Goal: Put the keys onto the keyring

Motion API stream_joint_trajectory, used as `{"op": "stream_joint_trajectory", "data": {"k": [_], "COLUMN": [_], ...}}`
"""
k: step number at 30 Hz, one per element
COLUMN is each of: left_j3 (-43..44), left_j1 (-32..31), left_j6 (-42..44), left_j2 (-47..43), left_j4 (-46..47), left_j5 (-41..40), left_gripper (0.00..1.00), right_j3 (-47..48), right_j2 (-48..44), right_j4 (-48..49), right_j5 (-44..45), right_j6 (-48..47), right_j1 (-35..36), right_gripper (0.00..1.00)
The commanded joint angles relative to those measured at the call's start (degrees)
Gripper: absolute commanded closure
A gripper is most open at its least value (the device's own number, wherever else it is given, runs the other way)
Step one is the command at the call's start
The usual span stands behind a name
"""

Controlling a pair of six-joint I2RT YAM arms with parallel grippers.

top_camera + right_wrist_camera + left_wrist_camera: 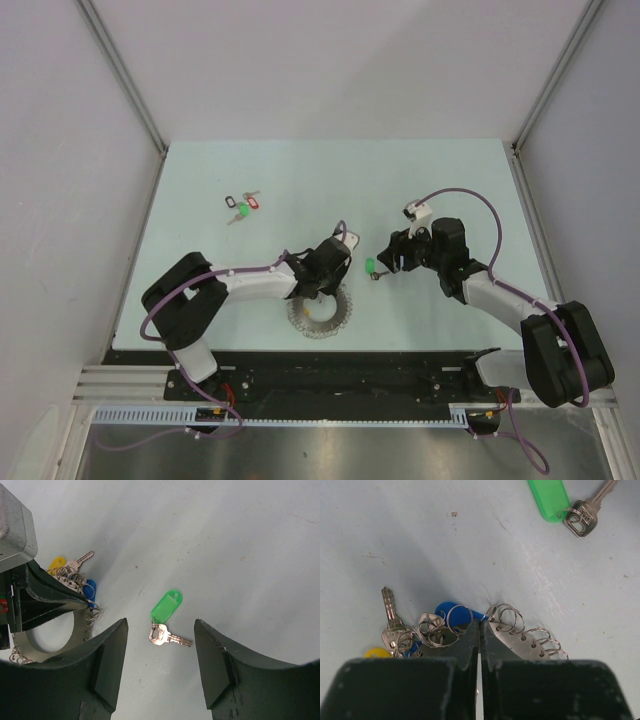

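Observation:
The keyring (320,315) is a flat grey metal donut with small wire rings along its rim (517,640), lying in front of the left arm. A blue-tagged key (447,611) sits among those rings at its edge (90,589). My left gripper (480,622) is shut, its tips down on the keyring's rim (80,624); whether a thin ring is pinched does not show. The green-tagged key (166,605) lies flat on the table (372,267), apart from the keyring. My right gripper (160,623) hangs open above it, one finger to each side.
A bunch of keys tagged black, red and green (242,205) lies at the back left. A yellow tag (377,653) and another silver key (390,615) are bundled on the keyring's rings. Grey walls close in the pale table (450,180).

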Motion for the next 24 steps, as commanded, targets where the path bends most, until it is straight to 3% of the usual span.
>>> {"op": "stream_joint_trajectory", "data": {"k": [1,13,24], "left_j3": [-0.1,2.5,4.1], "left_j1": [0.1,0.1,0.2], "left_j6": [0.0,8.0,11.4], "left_j2": [-1.2,-8.4,-14.3], "left_j4": [0.7,-6.4,-11.3], "left_j5": [-0.5,0.4,5.7], "left_gripper": [1.00,1.00,0.99], "right_j3": [0.0,-0.1,-4.2], "right_j2": [-0.2,0.9,2.0], "right_j4": [1.8,5.8,17.6], "right_j5": [-1.1,-13.3,-21.8], "right_j6": [-0.1,-3.3,-6.1], "right_j1": [-0.1,1.4,5.5], "right_gripper": [0.39,0.39,0.40]}}
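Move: The left hand already has a small ring on the keyring's far edge between its fingertips; the keyring plate's middle lies about 4 cm back and 1 cm left of it, a blue tag some 2 cm ahead and 2 cm left, all roughly 1 cm below. From the open right hand, that pinched ring is about 14 cm left, 4 cm back and 8 cm below. The green tag lies about 4 cm ahead and 3 cm left of the right hand, 9 cm below. Keeping its pinch on the small ring, the left hand raises the keyring's far edge about 5 cm, easing slightly left and back near the end with a slight clockwise turn. The right hand, its fingers still wide open and touching nothing, sweeps left and back some 7 cm towards the held ring, rising only slightly and turning about 20 degrees counter-clockwise so that its fingers point more to the left. ##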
